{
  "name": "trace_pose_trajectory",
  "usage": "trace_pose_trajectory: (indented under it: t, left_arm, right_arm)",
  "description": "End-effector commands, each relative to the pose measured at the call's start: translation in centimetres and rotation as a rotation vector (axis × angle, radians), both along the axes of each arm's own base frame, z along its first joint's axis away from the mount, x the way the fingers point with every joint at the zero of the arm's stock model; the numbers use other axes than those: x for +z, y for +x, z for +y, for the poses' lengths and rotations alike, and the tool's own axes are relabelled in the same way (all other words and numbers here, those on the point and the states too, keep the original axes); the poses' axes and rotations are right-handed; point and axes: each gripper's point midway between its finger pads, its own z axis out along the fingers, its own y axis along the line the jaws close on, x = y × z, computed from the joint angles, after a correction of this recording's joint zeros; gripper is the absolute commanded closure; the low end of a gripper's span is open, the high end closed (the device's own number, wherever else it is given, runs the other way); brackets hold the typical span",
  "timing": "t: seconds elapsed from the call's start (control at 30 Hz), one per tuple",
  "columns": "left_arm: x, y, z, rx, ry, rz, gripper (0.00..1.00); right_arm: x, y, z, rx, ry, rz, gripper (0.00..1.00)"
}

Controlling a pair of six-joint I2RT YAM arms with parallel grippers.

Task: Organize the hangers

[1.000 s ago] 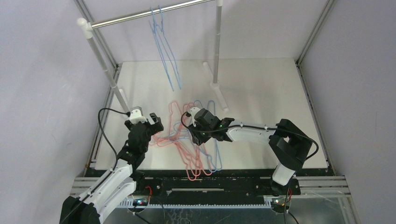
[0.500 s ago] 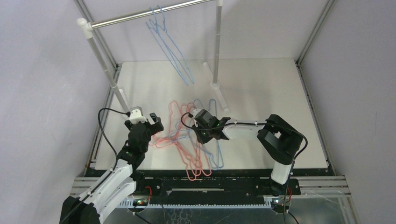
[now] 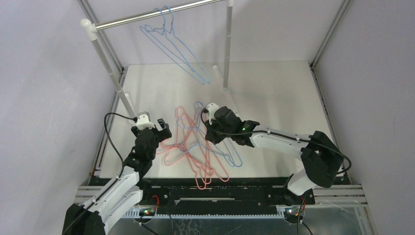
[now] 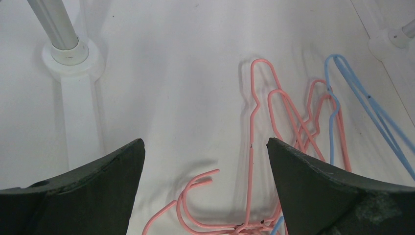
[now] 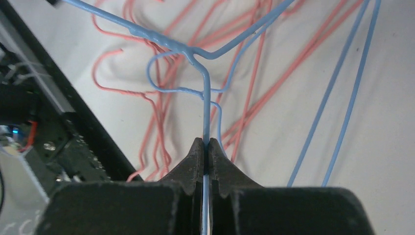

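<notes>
Pink hangers (image 3: 183, 139) and light blue hangers (image 3: 230, 152) lie tangled on the white table between the arms. My right gripper (image 5: 206, 142) is shut on the thin wire of one blue hanger (image 5: 206, 88), just below its twisted neck; from above, that gripper (image 3: 211, 136) sits over the pile. Pink hangers (image 5: 147, 122) lie underneath it. Two more blue hangers (image 3: 171, 44) hang on the silver rail (image 3: 137, 19). My left gripper (image 4: 205, 142) stands wide open above pink hooks (image 4: 195, 196) at the pile's left edge (image 3: 164, 129), touching nothing.
The rail's white posts (image 3: 110, 63) (image 3: 227, 44) stand at the back; the left post's base (image 4: 73, 54) is just ahead of my left gripper. Aluminium frame bars and grey walls close in the table (image 3: 284, 98). A black rail (image 3: 220, 191) runs along the near edge.
My right gripper has shut on the blue hanger's wire and risen a little. The blue hangers on the rail have swung round. The left arm is still.
</notes>
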Motion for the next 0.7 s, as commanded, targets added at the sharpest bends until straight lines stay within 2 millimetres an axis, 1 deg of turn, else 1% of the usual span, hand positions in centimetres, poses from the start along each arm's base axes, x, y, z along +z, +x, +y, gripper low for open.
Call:
trace_pose_trajectory:
  t: [0.0,0.13,0.27,0.33,0.4,0.47,0.53,0.6,0.67]
  left_arm:
    - [0.9,0.5,-0.3,-0.004,-0.019,-0.043,0.0]
    - [1.0,0.5,-0.3,-0.003,-0.019,-0.045,0.0]
    - [1.0,0.4,-0.3,-0.005,-0.019,-0.047,0.01]
    - [1.0,0.4,-0.3,-0.006,-0.019,-0.047,0.01]
    - [1.1,0.4,-0.3,-0.005,-0.02,-0.047,0.0]
    - [1.1,0.4,-0.3,-0.005,-0.021,-0.051,0.0]
    - [1.2,0.3,-0.3,-0.006,-0.022,-0.053,0.01]
    - [1.1,0.3,-0.2,-0.004,-0.022,-0.053,0.01]
    - [1.1,0.3,-0.3,-0.004,-0.022,-0.052,0.01]
  right_arm:
    - [5.4,0.6,1.4,0.019,0.204,-0.045,0.97]
    - [8.7,0.4,1.7,0.039,0.336,-0.032,0.96]
    - [13.2,0.1,1.5,0.059,0.491,-0.024,0.97]
    - [15.2,-0.1,1.2,0.055,0.527,-0.053,0.97]
    - [16.2,0.0,0.6,0.037,0.502,-0.086,0.96]
    - [15.8,-0.1,0.1,0.034,0.453,-0.088,0.97]
    - [15.9,-0.5,-0.1,0.051,0.454,-0.08,0.96]
    - [16.4,-1.4,0.4,0.1,0.484,-0.056,0.96]
    - [17.4,-2.6,1.4,0.17,0.524,-0.013,0.96]
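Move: The right hand already pinches a blue hanger by its neck, over the pile; the middle of the rail, where it is to go, is about 25 cm ahead, 12 cm to the left and some 38 cm higher. The hung hangers are about 25 cm ahead, 10 cm to the left and 27 cm up; the middle of the pile is some 3 cm ahead, 7 cm to the left and 10 cm below. From the idle left hand, the rail's middle is roughly 20 cm ahead, 5 cm to the right and 37 cm up. The right hand carries on lifting the blue hanger almost straight up, about 14 cm, away from the pile and towards the height of the rail, with hardly any travel forward or sideways and slowing near the end. As it rises the wrist tips the fingers up some 25 degrees, from slanting down to nearly level and pointing mostly left, while they stay shut on the hanger's neck. ##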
